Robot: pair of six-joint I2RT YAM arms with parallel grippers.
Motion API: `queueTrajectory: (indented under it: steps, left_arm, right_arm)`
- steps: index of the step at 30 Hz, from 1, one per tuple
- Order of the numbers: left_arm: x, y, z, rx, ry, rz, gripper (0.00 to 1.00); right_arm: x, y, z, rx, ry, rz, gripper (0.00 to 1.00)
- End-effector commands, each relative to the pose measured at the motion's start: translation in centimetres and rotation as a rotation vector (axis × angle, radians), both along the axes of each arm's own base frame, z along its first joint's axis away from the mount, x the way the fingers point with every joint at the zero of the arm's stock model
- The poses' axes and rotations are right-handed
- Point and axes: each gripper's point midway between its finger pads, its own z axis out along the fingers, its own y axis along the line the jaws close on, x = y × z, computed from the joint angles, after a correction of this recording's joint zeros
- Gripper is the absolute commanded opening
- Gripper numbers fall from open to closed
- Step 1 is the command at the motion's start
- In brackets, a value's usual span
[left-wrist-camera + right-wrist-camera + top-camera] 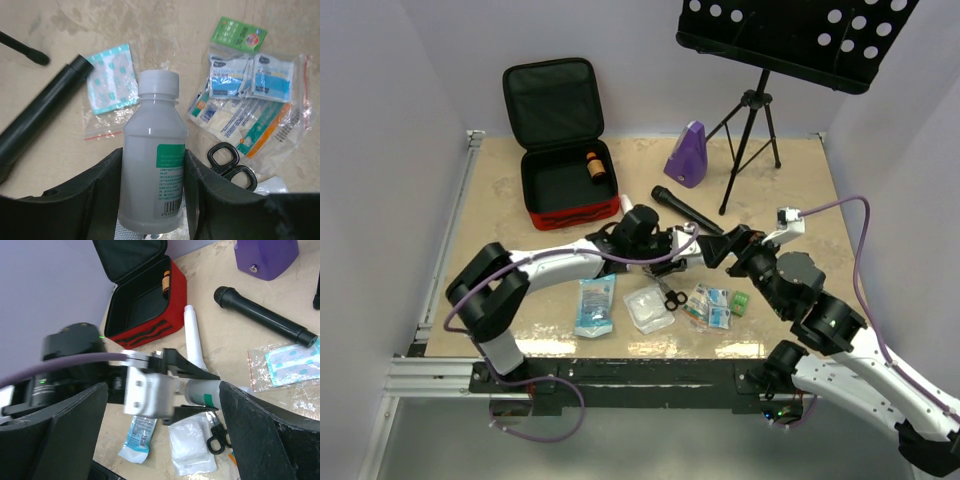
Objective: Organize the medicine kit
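The medicine kit (pixel 570 213) is a red zip case with black lining, lying open at the back left, its lid (pixel 552 97) leaning on the wall. A small brown bottle (pixel 595 166) lies inside it. My left gripper (pixel 685 248) is shut on a white plastic bottle (pixel 152 165) with a green label and white cap, held just above the table centre. My right gripper (pixel 716 246) stands open just to the right of it, touching neither the left gripper nor the bottle (pixel 200 390). The kit (pixel 150 330) lies beyond.
A black microphone (pixel 688 210) and a purple metronome (pixel 687 155) lie behind the grippers, beside a music stand's tripod (pixel 750 120). A white tube (pixel 193 337) lies next to the kit. Near the front edge are black scissors (pixel 230 162), wipe packets (pixel 250 100), a plaster bag (pixel 111 80), a gauze pouch (pixel 649 308) and a blue pouch (pixel 595 305).
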Motion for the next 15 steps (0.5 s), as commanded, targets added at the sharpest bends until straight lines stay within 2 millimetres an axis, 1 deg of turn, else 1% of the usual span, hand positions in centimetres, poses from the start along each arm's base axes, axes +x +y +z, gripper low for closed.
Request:
queueTrajectory:
  steps: [1, 3, 4, 5, 6, 7, 8, 9, 11, 12, 13, 14, 15]
  left_arm:
    - [0.6, 0.7, 7.7, -0.159, -0.085, 0.041, 0.19]
    - [1.3, 2.8, 9.1, -0.209, -0.071, 0.095, 0.19]
    - [2.3, 4.4, 10.0, -0.257, -0.063, 0.151, 0.18]
    - [3.2, 6.0, 11.2, -0.315, -0.064, 0.201, 0.18]
    - [3.8, 7.6, 13.0, -0.378, -0.073, 0.25, 0.19]
    - [4.5, 9.4, 14.3, -0.431, -0.093, 0.311, 0.19]
    - [5.4, 11.0, 14.7, -0.46, -0.115, 0.388, 0.2]
    - [6.1, 12.4, 16.0, -0.504, -0.148, 0.461, 0.21]
    - [7.9, 15.0, 17.7, -0.569, -0.188, 0.615, 0.21]
    - [9.2, 16.5, 18.2, -0.592, -0.203, 0.72, 0.23]
    - [10.6, 18.1, 18.8, -0.603, -0.222, 0.823, 0.22]
    - [11.5, 19.0, 18.9, -0.621, -0.195, 0.898, 0.2]
    - [12.9, 20.2, 19.8, -0.644, -0.205, 0.982, 0.2]
  right_arm:
    - [0.2, -0.1, 2.8, 0.065, -0.053, -0.017, 0.98]
    - [0.3, -0.1, 3.3, 0.075, -0.064, -0.019, 0.98]
    - [0.4, 0.0, 3.4, 0.077, -0.067, -0.017, 0.98]
    - [0.4, 0.2, 3.5, 0.076, -0.074, -0.01, 0.98]
    - [0.5, 0.4, 3.5, 0.075, -0.075, -0.006, 0.98]
    - [0.5, 0.6, 3.4, 0.073, -0.074, 0.002, 0.98]
    - [0.7, 0.8, 3.0, 0.068, -0.068, 0.002, 0.98]
    - [0.8, 1.0, 2.7, 0.065, -0.062, 0.007, 0.98]
    - [1.1, 1.7, 1.7, 0.056, -0.047, 0.023, 0.98]
    - [1.1, 2.0, 1.3, 0.052, -0.044, 0.031, 0.98]
    - [1.2, 2.2, 1.0, 0.05, -0.041, 0.037, 0.98]
    - [1.3, 2.4, 0.9, 0.05, -0.041, 0.04, 0.98]
    - [1.4, 2.5, 0.7, 0.049, -0.039, 0.043, 0.98]
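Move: The kit case, open with its tray up, lies about 23 cm to the left of the left hand, 17 cm ahead and some 6 cm lower; the brown bottle in it sits about 17 cm left and 20 cm ahead. Between, the white microphone is 8 cm left and 6 cm ahead, and the small blue-white bottle 14 cm left, 2 cm back, both 8 cm down. From the right hand the case lies roughly 34 cm left, 21 cm ahead and 25 cm below. Lifting the white bottle already in its grip, the left hand first goes nearly straight up, then sweeps fast to the left and forward while still rising, over the white microphone towards the case: about 16 cm left, 14 cm up and some 8 cm forward. The wrist swings counter-clockwise and levels, so the fingers turn from right-and-down to forward-right; they keep their hold. ##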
